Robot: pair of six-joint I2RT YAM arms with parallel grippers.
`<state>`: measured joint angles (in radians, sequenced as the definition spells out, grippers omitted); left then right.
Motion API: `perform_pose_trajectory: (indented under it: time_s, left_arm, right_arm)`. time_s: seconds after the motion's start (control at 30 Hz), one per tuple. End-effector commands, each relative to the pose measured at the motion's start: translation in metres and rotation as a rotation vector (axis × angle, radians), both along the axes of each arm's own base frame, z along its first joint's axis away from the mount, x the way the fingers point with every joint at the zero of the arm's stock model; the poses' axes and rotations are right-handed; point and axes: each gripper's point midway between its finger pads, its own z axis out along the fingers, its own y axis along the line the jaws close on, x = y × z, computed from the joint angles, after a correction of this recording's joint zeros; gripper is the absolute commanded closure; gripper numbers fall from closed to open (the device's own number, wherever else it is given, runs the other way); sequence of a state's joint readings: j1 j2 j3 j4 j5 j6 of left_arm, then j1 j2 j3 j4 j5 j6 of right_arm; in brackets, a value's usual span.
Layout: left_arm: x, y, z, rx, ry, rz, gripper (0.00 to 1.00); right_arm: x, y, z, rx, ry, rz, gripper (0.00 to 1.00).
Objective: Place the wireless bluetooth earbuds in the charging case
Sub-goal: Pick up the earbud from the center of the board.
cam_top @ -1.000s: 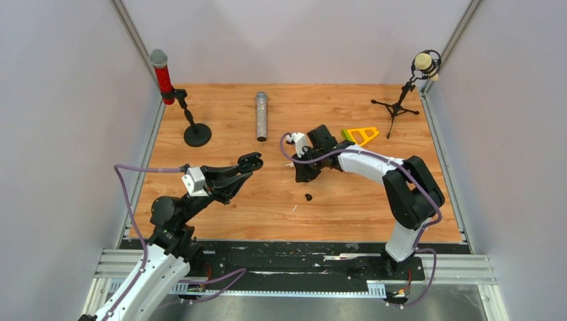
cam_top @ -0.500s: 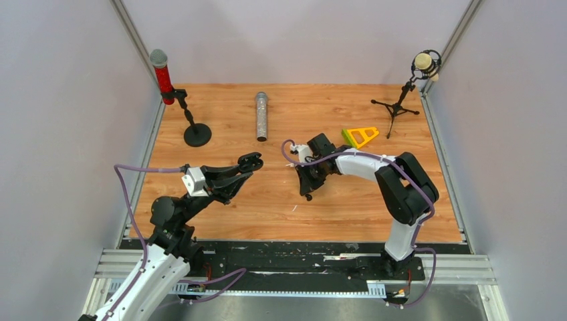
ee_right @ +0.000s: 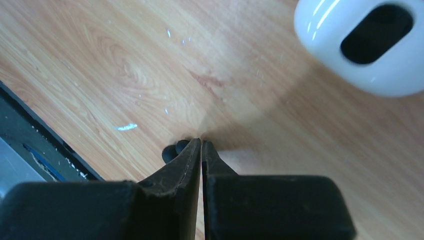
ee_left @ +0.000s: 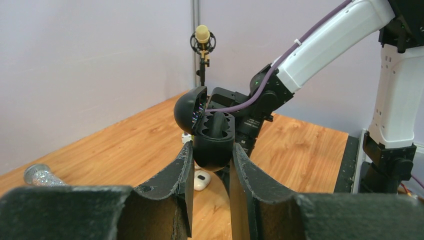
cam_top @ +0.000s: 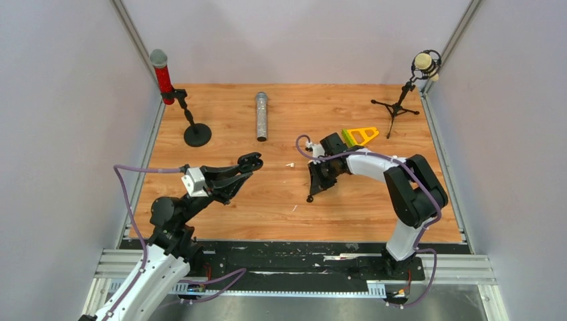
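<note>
My left gripper (cam_top: 251,160) is shut on the black charging case (ee_left: 213,136) and holds it above the table. The case's lid is open and its wells face up. My right gripper (ee_right: 201,143) points down at the wood with its jaws pressed together and nothing between them. A rounded black earbud (ee_right: 172,151) lies just outside its left fingertip. In the top view that earbud shows at the right gripper's fingertips. A white earbud (ee_right: 365,45) with a dark oval lies close by on the table. The left wrist view shows a white earbud (ee_left: 201,181) below the case. A small white earbud (cam_top: 290,164) lies between the arms.
A red microphone on a round stand (cam_top: 196,134) is at the back left. A silver microphone (cam_top: 261,115) lies at the back middle. A yellow-green wedge (cam_top: 360,136) and a tripod microphone (cam_top: 400,100) are at the back right. A thin white sliver (cam_top: 294,208) lies near the front.
The right arm came toward the near edge and down onto the black earbud's spot, then shifted right. Its jaws closed. A white earbud it had covered now shows. The left arm stayed still.
</note>
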<state>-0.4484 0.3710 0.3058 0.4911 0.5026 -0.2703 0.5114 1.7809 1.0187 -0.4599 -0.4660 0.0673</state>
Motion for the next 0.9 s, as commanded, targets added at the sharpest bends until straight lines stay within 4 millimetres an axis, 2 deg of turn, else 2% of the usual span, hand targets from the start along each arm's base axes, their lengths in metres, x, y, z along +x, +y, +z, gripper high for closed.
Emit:
perform_pose_trajectory:
  time_s: [0.0, 0.3, 0.4, 0.5, 0.57, 0.63, 0.7, 0.77, 0.87]
  left_arm:
    - [-0.004, 0.004, 0.018, -0.022, -0.072, 0.013, 1.0]
    - [-0.003, 0.004, 0.017, -0.021, -0.068, 0.014, 1.0]
    - [-0.003, 0.003, 0.017, -0.021, -0.068, 0.009, 1.0]
    - [-0.004, 0.003, 0.018, -0.021, -0.07, 0.009, 1.0]
    - [-0.004, 0.003, 0.018, -0.021, -0.072, 0.008, 1.0]
    - [-0.004, 0.003, 0.017, -0.02, -0.072, 0.01, 1.0]
    - [-0.004, 0.004, 0.018, -0.02, -0.076, 0.012, 1.0]
    - [-0.004, 0.003, 0.018, -0.019, -0.076, 0.012, 1.0]
    - [-0.004, 0.004, 0.019, -0.021, -0.077, 0.013, 1.0]
  right_arm:
    - [-0.018, -0.003, 0.011, 0.023, 0.033, -0.019, 0.93]
    - [-0.047, 0.004, 0.014, 0.081, 0.143, -0.04, 0.92]
    - [-0.046, 0.001, 0.016, 0.053, 0.111, -0.05, 0.88]
    - [-0.031, -0.006, 0.031, 0.019, 0.01, -0.064, 0.8]
    - [-0.022, -0.006, 0.053, 0.037, -0.101, -0.037, 0.7]
    - [-0.023, -0.002, 0.068, 0.038, -0.231, 0.065, 0.6]
    - [-0.036, 0.007, 0.07, 0.004, -0.379, 0.257, 0.51]
    - [-0.05, 0.014, 0.066, -0.033, -0.501, 0.419, 0.47]
    - [-0.055, 0.019, 0.061, -0.043, -0.586, 0.499, 0.46]
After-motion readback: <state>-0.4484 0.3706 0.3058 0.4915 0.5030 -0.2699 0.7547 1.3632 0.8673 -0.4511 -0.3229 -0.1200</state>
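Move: The black earbud I'm after lies just behind my closed right fingertips, about 2 cm back and 1 cm left, at table height some 1 cm below. The white case stands about 8 cm ahead and 1 cm to the right. One white earbud is roughly 9 cm ahead and 6 cm left, and a pale mark on the board about 4 cm back and 5 cm left. From my left hand, the black earbud is some 6 cm ahead, 15 cm right and 30 cm down. With my right fingers shut and low over the board, I draw back about 5 cm, pushing the black earbud along towards the near edge and away from the white case. Then I rise some 7 cm above it, opening to about half and swinging the fingertips forward, with a counter-clockwise turn of about 20 degrees and a slight shift left at the end. ##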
